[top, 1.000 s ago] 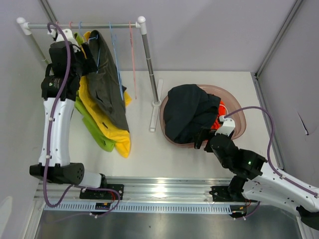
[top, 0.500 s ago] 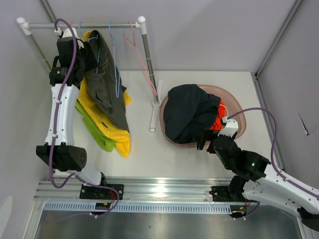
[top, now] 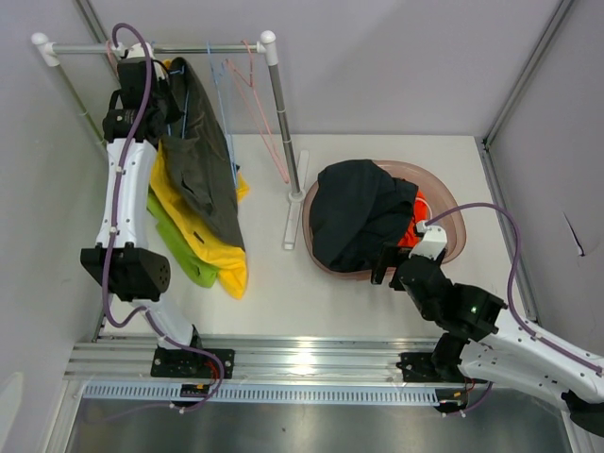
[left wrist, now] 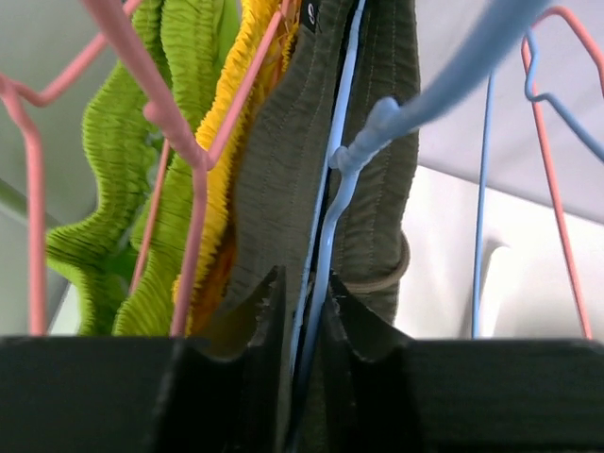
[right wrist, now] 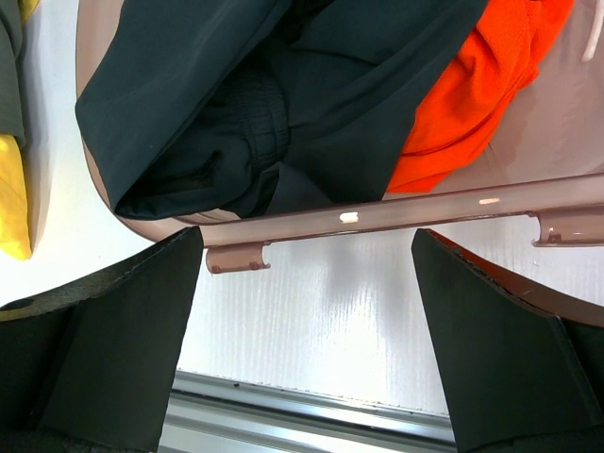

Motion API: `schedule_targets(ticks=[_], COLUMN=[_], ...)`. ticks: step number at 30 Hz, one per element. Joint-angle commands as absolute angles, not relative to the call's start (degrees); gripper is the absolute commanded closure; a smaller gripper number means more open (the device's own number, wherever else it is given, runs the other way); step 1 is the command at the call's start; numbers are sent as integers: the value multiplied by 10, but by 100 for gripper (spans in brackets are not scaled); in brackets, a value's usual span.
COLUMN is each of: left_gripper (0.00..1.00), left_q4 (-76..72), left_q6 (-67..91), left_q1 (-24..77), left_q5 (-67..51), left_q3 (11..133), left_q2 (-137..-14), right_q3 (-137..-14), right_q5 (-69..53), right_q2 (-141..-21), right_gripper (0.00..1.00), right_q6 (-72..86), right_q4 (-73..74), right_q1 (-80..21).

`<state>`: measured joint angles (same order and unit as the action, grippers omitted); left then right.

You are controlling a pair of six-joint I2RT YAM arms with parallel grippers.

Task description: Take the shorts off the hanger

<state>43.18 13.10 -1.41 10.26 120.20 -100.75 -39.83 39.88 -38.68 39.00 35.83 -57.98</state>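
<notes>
The dark olive-grey shorts (top: 203,160) (left wrist: 283,160) hang on a blue hanger (left wrist: 332,203) from the rail (top: 189,47). Yellow shorts (top: 208,245) (left wrist: 247,85) and lime green shorts (top: 177,247) (left wrist: 113,217) hang beside them on a pink hanger (left wrist: 196,208). My left gripper (top: 160,83) (left wrist: 302,283) is up at the rail, shut on the olive waistband with the blue hanger wire between its fingers. Black shorts (top: 359,212) (right wrist: 283,104) and orange shorts (top: 410,228) (right wrist: 472,85) lie in the pink basin (top: 451,212) (right wrist: 396,212). My right gripper (top: 389,262) (right wrist: 307,236) hovers open at the basin's near rim.
Two empty hangers, one pink (top: 269,113) and one blue (top: 225,99), dangle at the rail's right end. The rack's upright post (top: 283,132) stands between the hanging clothes and the basin. Grey walls enclose the back and both sides.
My left arm has lowered and moved in toward the rail and its jaws have closed on the olive waistband. The empty hangers have swung to the right. The right arm stays in place.
</notes>
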Motion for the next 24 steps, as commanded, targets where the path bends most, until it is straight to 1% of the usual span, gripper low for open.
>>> schedule_targets(ticks=[1, 2, 3, 8, 11, 14, 15, 16, 19, 20, 21, 22, 23, 24], left_gripper=[84, 96, 100, 100, 100, 100, 100, 100, 100, 100, 100, 100, 100, 100], left_q4=[432, 432, 434, 436, 447, 468, 475, 478, 498, 503, 504, 504, 498, 497], left_q6=[135, 135, 137, 139, 138, 136, 137, 139, 145, 147, 149, 150, 154, 156], left_q1=[-18, -18, -18, -17, -16, -9, -6, -6, 14, 18, 25, 29, 34, 36], left_q5=[98, 98, 100, 91, 81, 77, 76, 74, 66, 68, 68, 69, 71, 71], left_q3=[1233, 1233, 1234, 1248, 1275, 1318, 1326, 1338, 1361, 1359, 1341, 1333, 1324, 1294], left_q2=[-1008, -1008, -1008, -990, -976, -958, -948, -942, -923, -915, -906, -885, -875, -866], right_q3=[-395, -395, -395, -402, -424, -463, -477, -512, -587, -644, -673, -702, -759, -786], right_q5=[420, 420, 420, 421, 410, 343, 298, 274, 199, 191, 197, 204, 213, 217], right_q2=[-385, -385, -384, -379, -385, -404, -413, -425, -503, -529, -580, -608, -636, -691], right_gripper=[1, 1, 1, 1, 1, 1, 1, 1, 1, 1, 1, 1, 1, 1], right_q6=[397, 399, 399, 391, 352, 264, 243, 203, 138, 124, 111, 98, 73, 63], right_q4=[343, 344, 344, 340, 312, 236, 216, 183, 146, 142, 139, 131, 127, 123], right_q1=[-583, -582, -583, -583, -583, -583, -584, -586, -606, -619, -649, -665, -682, -710])
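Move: Between the left fingers, practically at the hand point, runs the wire of the blue hanger with the grey shorts; their middle hangs about 15 cm lower and 5 cm to the right. The yellow shorts hang just left of the grey ones, about 18 cm below the hand; the empty blue hanger is some 9 cm to its right, 5 cm higher. From the right hand, the grey shorts lie about 40 cm left, 23 cm ahead and slightly above; the black shorts in the tub sit some 19 cm ahead, 4 cm left, 14 cm lower. Closing on the blue hanger's wire, the left fingers pinch it, pause briefly, then lift it about 9 cm while drawing it back 7 cm and a little left, the fingertips tipping slightly up. The right hand waits, then sweeps quickly up and left, nearly 20 cm up and 15 cm across, towards the grey shorts, fingers wide open, turning some 30 degrees counter-clockwise and tipping its fingers up. ##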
